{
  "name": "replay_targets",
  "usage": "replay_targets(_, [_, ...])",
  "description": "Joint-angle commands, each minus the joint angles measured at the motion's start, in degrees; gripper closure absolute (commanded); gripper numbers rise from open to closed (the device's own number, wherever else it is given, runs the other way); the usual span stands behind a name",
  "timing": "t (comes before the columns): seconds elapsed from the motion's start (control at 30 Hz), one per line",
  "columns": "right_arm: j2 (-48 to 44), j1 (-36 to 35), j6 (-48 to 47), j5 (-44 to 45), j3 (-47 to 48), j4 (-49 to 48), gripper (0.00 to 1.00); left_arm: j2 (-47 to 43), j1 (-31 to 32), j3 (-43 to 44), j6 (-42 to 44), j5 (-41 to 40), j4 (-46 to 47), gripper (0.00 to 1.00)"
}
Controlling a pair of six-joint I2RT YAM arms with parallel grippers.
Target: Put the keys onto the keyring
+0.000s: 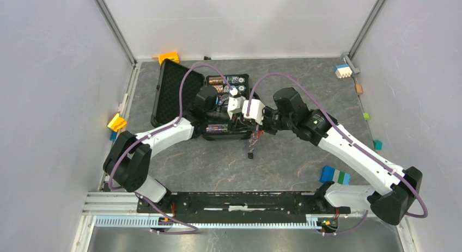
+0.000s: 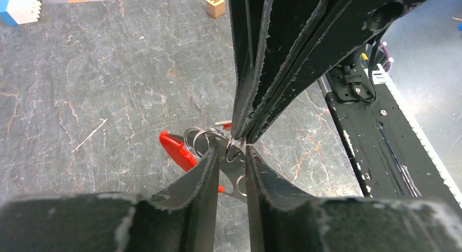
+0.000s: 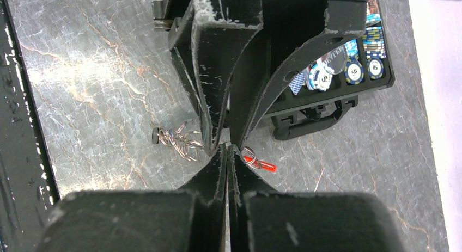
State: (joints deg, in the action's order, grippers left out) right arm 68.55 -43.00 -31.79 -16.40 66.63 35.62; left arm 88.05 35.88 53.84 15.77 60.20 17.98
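Observation:
Both grippers meet tip to tip above the table, in front of a black case. My left gripper (image 2: 229, 154) is closing on a flat silvery key (image 2: 235, 177); a small red bit (image 2: 221, 189) shows beside its finger. My right gripper (image 3: 228, 148) is shut on a small silvery ring (image 2: 232, 149) at the key's top. The keyring's rings (image 2: 199, 139) and long red tag (image 2: 175, 149) hang just beside the fingertips. They also show in the right wrist view, the rings (image 3: 182, 140) and the tag (image 3: 262, 165). A short chain dangles below the grippers (image 1: 251, 146). No blue key shows.
An open black case (image 1: 163, 91) holding poker chips (image 3: 354, 72) lies right behind the grippers. Coloured blocks lie by the walls (image 1: 116, 122) (image 1: 342, 71) and near the right arm (image 1: 334, 174). A wooden cube (image 2: 215, 6) sits far off. A black rail (image 1: 239, 200) runs along the near edge.

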Motion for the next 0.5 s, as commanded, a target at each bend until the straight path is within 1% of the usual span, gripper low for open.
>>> replay_targets(0.0, [-1.4, 0.2, 0.2, -0.8, 0.1, -2.5, 1.0, 0.1, 0.3, 1.8, -2.4, 1.6, 2.7, 0.72])
replay_targets(0.47, [-1.5, 0.4, 0.1, -0.5, -0.3, -2.7, 1.0, 0.2, 0.3, 2.1, -3.6, 1.9, 3.1, 0.96])
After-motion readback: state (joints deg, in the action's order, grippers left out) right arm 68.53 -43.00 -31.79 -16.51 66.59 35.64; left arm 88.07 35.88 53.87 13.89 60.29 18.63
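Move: The small metal ring at the right fingertips is only about 1 cm to the right of the left hand point, level with it, between the partly open left fingers. From the left hand, the two larger rings are some 2 cm ahead and 2 cm right, and the red piece about 4 cm ahead, 3 cm right and 2 cm lower; the bunch's black fob is roughly 4 cm back, 1 cm right and 9 cm below. From the right hand the small ring is about 1 cm left and 1 cm below. The left hand stays in place, pointing to the robot's right just under the right fingertips, and goes on closing its fingers from about a third open to nearly shut, so that both fingertips come together on the small ring and pinch it. The right hand stands still above it with its fingers shut, keeping its own hold on the ring and pointing left and down, with no turn of either wrist beyond a degree or so. ##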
